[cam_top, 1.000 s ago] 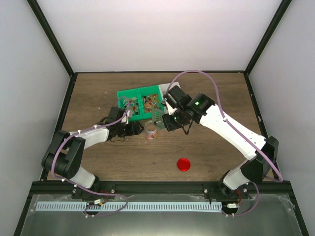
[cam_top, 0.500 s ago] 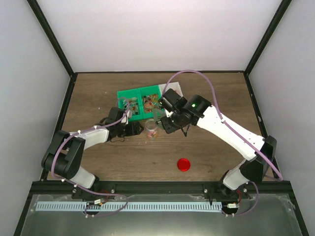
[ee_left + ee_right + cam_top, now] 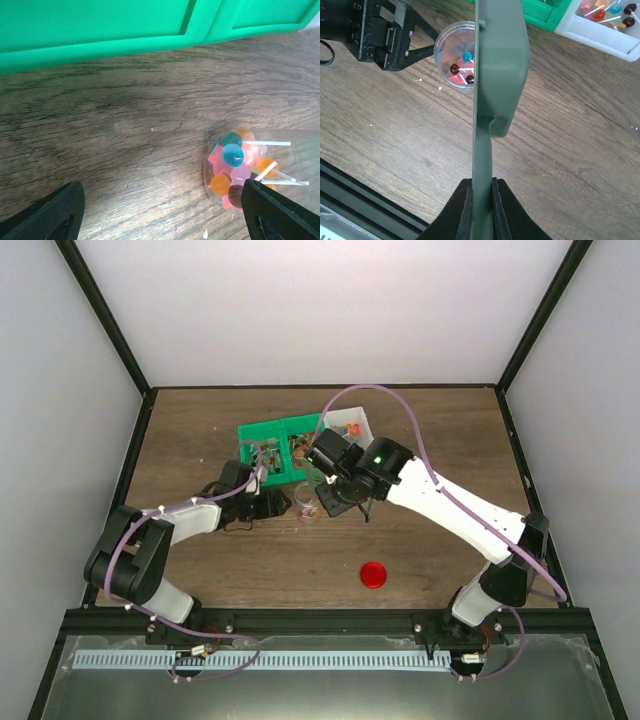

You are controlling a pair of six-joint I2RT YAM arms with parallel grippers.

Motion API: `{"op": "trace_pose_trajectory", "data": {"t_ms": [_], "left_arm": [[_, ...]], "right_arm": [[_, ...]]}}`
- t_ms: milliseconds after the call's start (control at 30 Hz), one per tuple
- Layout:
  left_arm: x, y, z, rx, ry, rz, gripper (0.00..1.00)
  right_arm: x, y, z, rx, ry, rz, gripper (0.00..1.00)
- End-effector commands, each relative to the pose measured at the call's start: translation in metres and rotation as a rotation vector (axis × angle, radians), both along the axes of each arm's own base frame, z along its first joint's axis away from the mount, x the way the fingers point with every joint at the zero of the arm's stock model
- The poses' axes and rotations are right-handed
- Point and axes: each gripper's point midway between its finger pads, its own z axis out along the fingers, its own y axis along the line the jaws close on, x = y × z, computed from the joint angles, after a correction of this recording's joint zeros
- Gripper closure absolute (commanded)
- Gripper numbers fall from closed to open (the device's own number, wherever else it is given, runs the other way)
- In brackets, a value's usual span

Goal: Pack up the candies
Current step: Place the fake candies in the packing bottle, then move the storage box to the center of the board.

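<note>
Many-coloured stick candies [image 3: 300,448] lie in the compartments of a green tray [image 3: 262,432]. A small clear jar [image 3: 307,502] stands in front of the tray, holding coloured ball candies on white sticks [image 3: 232,155]. My right gripper [image 3: 482,200] is shut on the handle of a grey-green scoop [image 3: 500,65]. The scoop's blade hangs over the jar [image 3: 451,55] and hides part of its mouth. My left gripper [image 3: 165,215] rests low on the table, open. The jar [image 3: 235,170] sits just inside its right finger [image 3: 280,210], far from the left one.
A white box [image 3: 352,424] with more stick candies [image 3: 600,12] stands to the right of the green tray [image 3: 540,12]. A round red lid [image 3: 373,574] lies alone on the wooden table near the front. Black frame posts border the table.
My right arm has turned a little with the scoop, close by the jar, uncovering more of the white box. The left arm and the jar have stayed still.
</note>
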Motion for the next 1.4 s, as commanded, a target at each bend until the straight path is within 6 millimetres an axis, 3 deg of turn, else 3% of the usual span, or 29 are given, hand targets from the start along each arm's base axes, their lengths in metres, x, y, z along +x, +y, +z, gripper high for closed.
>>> {"op": "trace_pose_trajectory", "data": {"t_ms": [0,167,333,467,567,700,867,1067,1167,1367], "left_arm": [[0.002,0.002,0.005,-0.007,-0.027,0.007,0.12],[0.010,0.004,0.033,0.012,-0.107,0.010,0.13],[0.022,0.024,0.072,0.129,-0.212,0.058,0.13],[0.040,0.041,0.102,0.207,-0.269,0.152,0.14],[0.063,0.041,0.114,0.234,-0.247,0.215,0.20],[0.092,0.033,0.111,0.289,-0.157,0.242,0.23],[0.119,0.027,0.091,0.382,-0.072,0.270,0.29],[0.130,0.024,0.069,0.411,-0.007,0.299,0.34],[0.134,0.018,0.057,0.411,0.030,0.298,0.40],[0.146,0.000,0.053,0.388,0.034,0.262,0.40]], "right_arm": [[0.004,-0.001,0.010,-0.005,-0.039,-0.008,0.99],[0.008,0.014,0.043,0.160,-0.058,-0.044,0.99],[0.039,0.006,0.075,0.332,-0.088,-0.150,0.99],[0.068,-0.010,0.086,0.484,-0.085,-0.238,0.99],[0.085,-0.016,0.083,0.610,-0.005,-0.317,0.99],[0.104,-0.002,0.086,0.740,0.075,-0.383,0.99],[0.115,0.011,0.088,0.950,0.237,-0.458,0.99],[0.127,-0.013,0.115,1.136,0.204,-0.511,0.99],[0.135,-0.026,0.111,1.154,0.217,-0.536,0.99],[0.131,-0.023,0.082,1.136,0.307,-0.531,0.99]]}}
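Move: The left hand stands beside the bottle, whose middle is about 5 cm to its right and 1 cm ahead. It is bound for the divider between the green compartments, some 15 cm ahead and 1 cm right; the left green compartment is about 14 cm ahead and 6 cm left. For the right hand, the white compartment lies roughly 24 cm ahead, 6 cm right and 21 cm down, with the bottle 9 cm ahead and 4 cm left, 19 cm down. Leaving the bottle's left side, the open left hand arcs up and forward about 14 cm, then sinks over the green divider as its fingers point more steeply down and partly close. The right hand keeps its grip on the scoop and carries it up and away from the bottle, forward some 14 cm towards the white compartment, rolling about 60 degrees so the fingers swing round to point left. ##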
